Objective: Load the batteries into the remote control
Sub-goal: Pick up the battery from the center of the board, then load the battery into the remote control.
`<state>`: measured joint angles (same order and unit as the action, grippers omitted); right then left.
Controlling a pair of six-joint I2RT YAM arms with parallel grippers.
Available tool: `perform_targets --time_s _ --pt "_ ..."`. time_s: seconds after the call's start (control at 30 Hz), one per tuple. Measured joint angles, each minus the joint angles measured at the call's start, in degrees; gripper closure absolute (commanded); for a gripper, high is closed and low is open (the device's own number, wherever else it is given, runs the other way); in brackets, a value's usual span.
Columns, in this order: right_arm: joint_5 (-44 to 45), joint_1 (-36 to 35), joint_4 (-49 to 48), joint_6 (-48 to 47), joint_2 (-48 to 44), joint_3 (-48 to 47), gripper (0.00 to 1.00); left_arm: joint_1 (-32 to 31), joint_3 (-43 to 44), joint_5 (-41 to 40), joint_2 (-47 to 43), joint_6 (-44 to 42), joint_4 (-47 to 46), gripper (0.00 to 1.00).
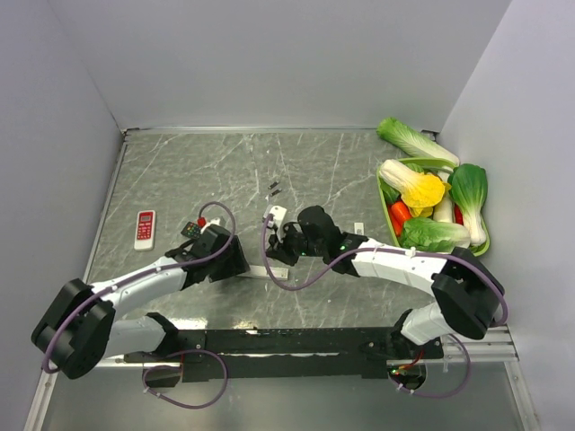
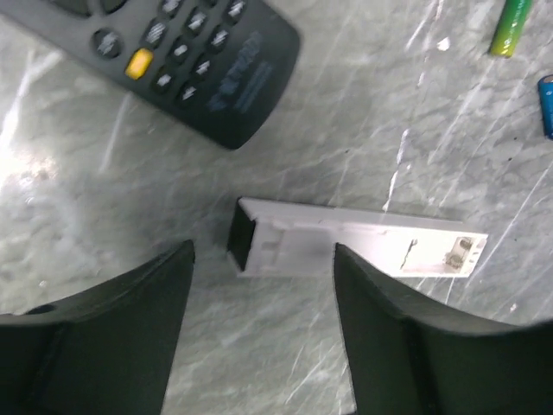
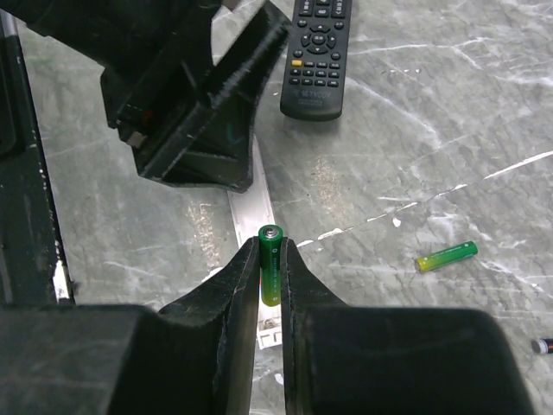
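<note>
A white remote control (image 2: 354,246) lies on the marble table with its battery compartment open and empty; its left end sits between the tips of my left gripper (image 2: 263,251), whose jaws stand apart and touch nothing. My right gripper (image 3: 272,259) is shut on a green battery (image 3: 270,264), held upright just above the white remote control (image 3: 249,194). A green-yellow battery (image 3: 446,257) lies loose on the table to the right. In the left wrist view a green battery (image 2: 511,26) and a blue one (image 2: 546,104) lie at the right edge.
A black remote (image 2: 190,60) lies face up beyond the white one. A white and red remote (image 1: 145,229) lies at the left. A green basket (image 1: 383,202) of toy vegetables stands at the right wall. Two small dark cells (image 1: 275,188) lie mid-table.
</note>
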<state>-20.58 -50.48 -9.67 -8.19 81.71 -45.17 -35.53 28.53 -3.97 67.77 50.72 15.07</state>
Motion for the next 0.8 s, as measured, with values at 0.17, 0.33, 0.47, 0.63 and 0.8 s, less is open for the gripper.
perform_targets --time_s 0.17,0.33,0.47,0.63,0.8 --pt "-0.31 -0.55 0.44 -2.12 1.07 -0.02 1.00 -2.19 1.38 -1.38 2.64 0.39 -1.42 0.46" --pt "-0.33 -0.94 3.19 -3.76 4.61 -0.15 1.00 -3.15 1.97 -2.34 3.32 1.20 -2.43 0.59" --pt "-0.37 -1.14 5.05 -4.52 6.64 -0.15 1.00 -3.26 1.97 -2.60 3.34 1.55 -3.04 0.62" --pt "-0.26 -1.14 6.14 -5.29 7.56 -0.31 1.00 -3.37 1.95 -2.78 3.34 1.62 -3.30 0.62" --pt "0.09 -1.14 6.99 -6.36 8.94 -1.16 1.00 -3.41 1.92 -2.89 3.37 1.66 -3.45 0.62"
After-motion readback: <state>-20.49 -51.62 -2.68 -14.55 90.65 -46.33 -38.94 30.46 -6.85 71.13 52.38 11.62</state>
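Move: The left hand's open fingers are already at the white remote control's left end, about 1 cm ahead, 1 cm left and 1 cm below their midpoint; the black TV remote's middle is some 9 cm ahead and 8 cm left. The right hand holds a green battery, with the white remote's bay about 10 cm below and 1 cm back. From that hand, the loose green battery is about 10 cm ahead and 2 cm right, the blue one 7 cm ahead and 8 cm right. One finger of the left hand comes against the white remote control's black left end as the hand shifts about 2 cm right and a little forward, closing to roughly half its earlier gap over that end. The right hand keeps its pinch on the green battery and sinks about 7 cm towards the bay, easing slightly back and right while its left-pointing fingers dip some 13 degrees. ##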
